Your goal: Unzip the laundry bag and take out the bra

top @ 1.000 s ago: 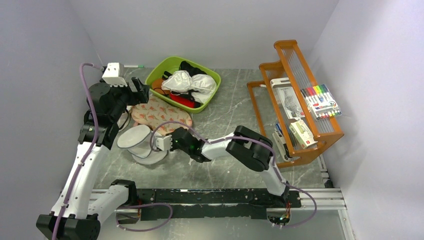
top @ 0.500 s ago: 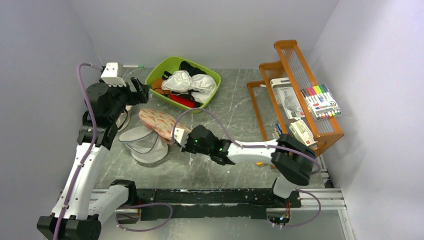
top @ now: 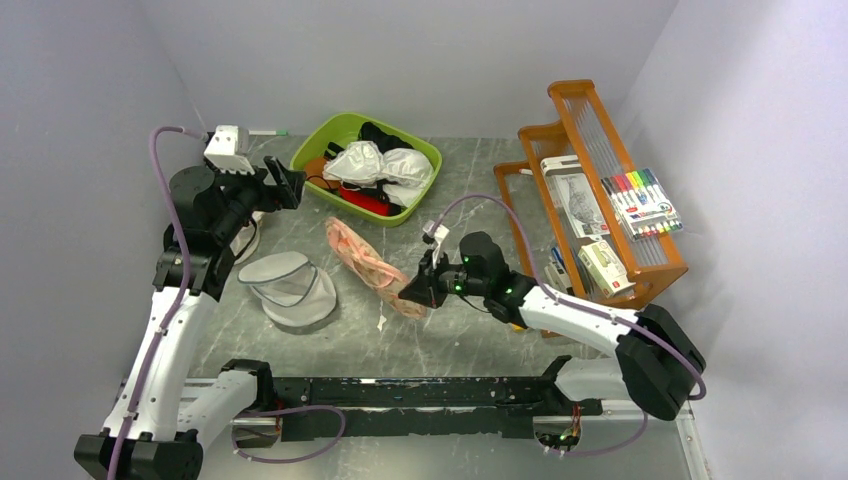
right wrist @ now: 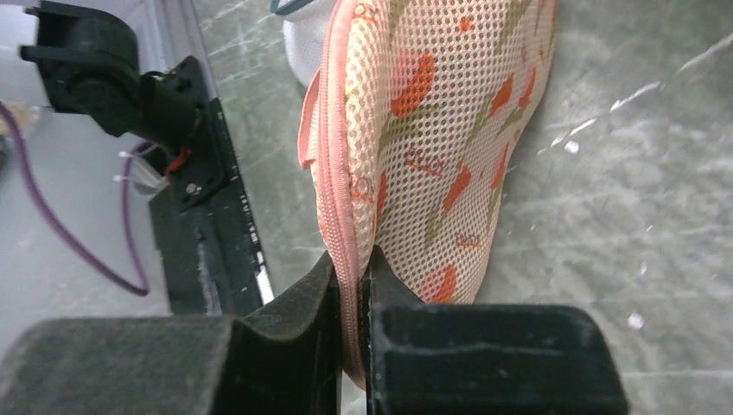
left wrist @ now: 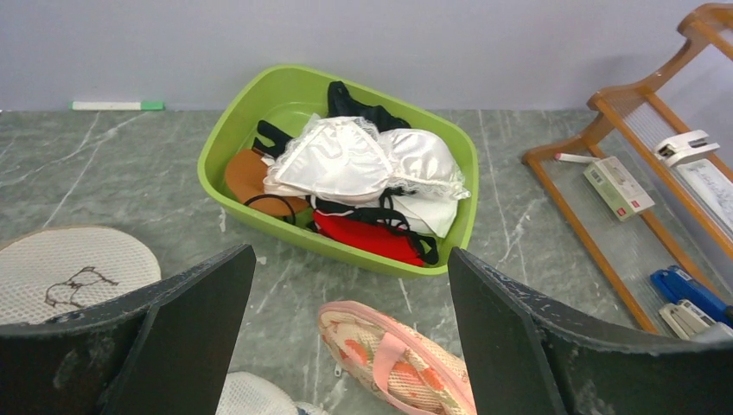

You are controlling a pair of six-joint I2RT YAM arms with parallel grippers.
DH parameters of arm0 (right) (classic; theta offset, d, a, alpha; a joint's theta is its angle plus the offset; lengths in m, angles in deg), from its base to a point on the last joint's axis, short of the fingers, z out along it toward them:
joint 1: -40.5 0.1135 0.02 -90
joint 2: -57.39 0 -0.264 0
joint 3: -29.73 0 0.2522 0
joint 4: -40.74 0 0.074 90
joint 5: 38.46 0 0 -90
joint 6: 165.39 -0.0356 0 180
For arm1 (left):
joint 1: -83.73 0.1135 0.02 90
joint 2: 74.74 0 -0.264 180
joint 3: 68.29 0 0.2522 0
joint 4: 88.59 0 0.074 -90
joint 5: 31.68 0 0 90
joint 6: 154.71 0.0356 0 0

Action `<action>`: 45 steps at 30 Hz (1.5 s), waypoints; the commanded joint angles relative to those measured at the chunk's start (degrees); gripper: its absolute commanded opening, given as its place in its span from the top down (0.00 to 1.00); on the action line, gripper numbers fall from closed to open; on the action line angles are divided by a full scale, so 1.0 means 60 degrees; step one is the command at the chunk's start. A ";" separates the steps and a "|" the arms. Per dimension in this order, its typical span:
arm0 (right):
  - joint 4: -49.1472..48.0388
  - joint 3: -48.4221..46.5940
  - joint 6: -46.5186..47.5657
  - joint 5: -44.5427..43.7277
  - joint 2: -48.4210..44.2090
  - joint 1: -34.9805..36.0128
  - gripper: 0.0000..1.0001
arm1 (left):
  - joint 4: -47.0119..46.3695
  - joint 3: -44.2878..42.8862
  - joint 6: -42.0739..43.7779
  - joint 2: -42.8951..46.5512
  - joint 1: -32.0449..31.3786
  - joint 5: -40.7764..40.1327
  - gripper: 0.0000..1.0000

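Observation:
The laundry bag (top: pixel 366 256), pink with an orange-red print, stands tilted on its edge in the middle of the table. My right gripper (top: pixel 410 294) is shut on its near end, the pink zip seam (right wrist: pixel 350 259) pinched between both fingers. Along the stretch in the right wrist view the zip looks closed. My left gripper (top: pixel 286 186) hovers at the back left, open and holding nothing; in its wrist view the far end of the bag (left wrist: pixel 399 367) lies below, between the spread fingers (left wrist: pixel 186 333). The bra is hidden.
A green tub (top: pixel 317 139) at the back holds white bras (left wrist: pixel 354 160) and red and black garments. One round white mesh bag lies left of the pouch, another (left wrist: pixel 69 272) further left. A wooden rack (top: pixel 590 200) with markers and boxes stands on the right.
The right gripper closed on the pouch's edge and dragged it right, from beside the mesh bags to mid-table, tipping it onto its edge. The left arm barely moved.

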 commanded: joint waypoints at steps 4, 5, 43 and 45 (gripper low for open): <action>0.0898 0.0129 -0.1205 0.1273 -0.0841 -0.0754 1.00 | -0.0535 -0.0110 -0.0192 -0.0170 0.0084 0.0879 0.06; 0.0971 0.0157 -0.1195 0.1250 -0.0921 -0.0869 1.00 | -0.0589 -0.0071 -0.0249 -0.0138 0.0081 0.0974 0.06; 0.3427 -0.2213 -0.1090 -0.0715 0.0285 -0.1147 0.00 | 0.0789 0.0945 -0.1512 -0.0901 -0.0146 0.1865 0.06; 0.3698 -0.2734 -0.0896 -0.0643 0.1120 -0.1321 0.00 | 0.1242 0.1516 -0.1904 -0.0928 -0.0167 0.2622 0.06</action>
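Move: The laundry bag is in the right fingers, its middle some 9 cm ahead of that hand, 6 to its left and 6 below; the bare table for it is about 6 cm ahead, 4 left and 13 below. From the right hand, the white mesh bag sits roughly 8 cm ahead and 22 left, the green basket 35 ahead and 10 left, both low. From the left hand, the laundry bag's middle is about 4 cm back, 14 right, 26 below. Still pinching the laundry bag by its zip edge, the right hand draws it about 6 cm right, rising some 5 cm and edging forward, then swings back, left and down, opening wide to let go. It then sweeps forward about 8 cm and slightly right, turning clockwise. The open left hand eases right, then dips about 5 cm, its fingers tipping down. ##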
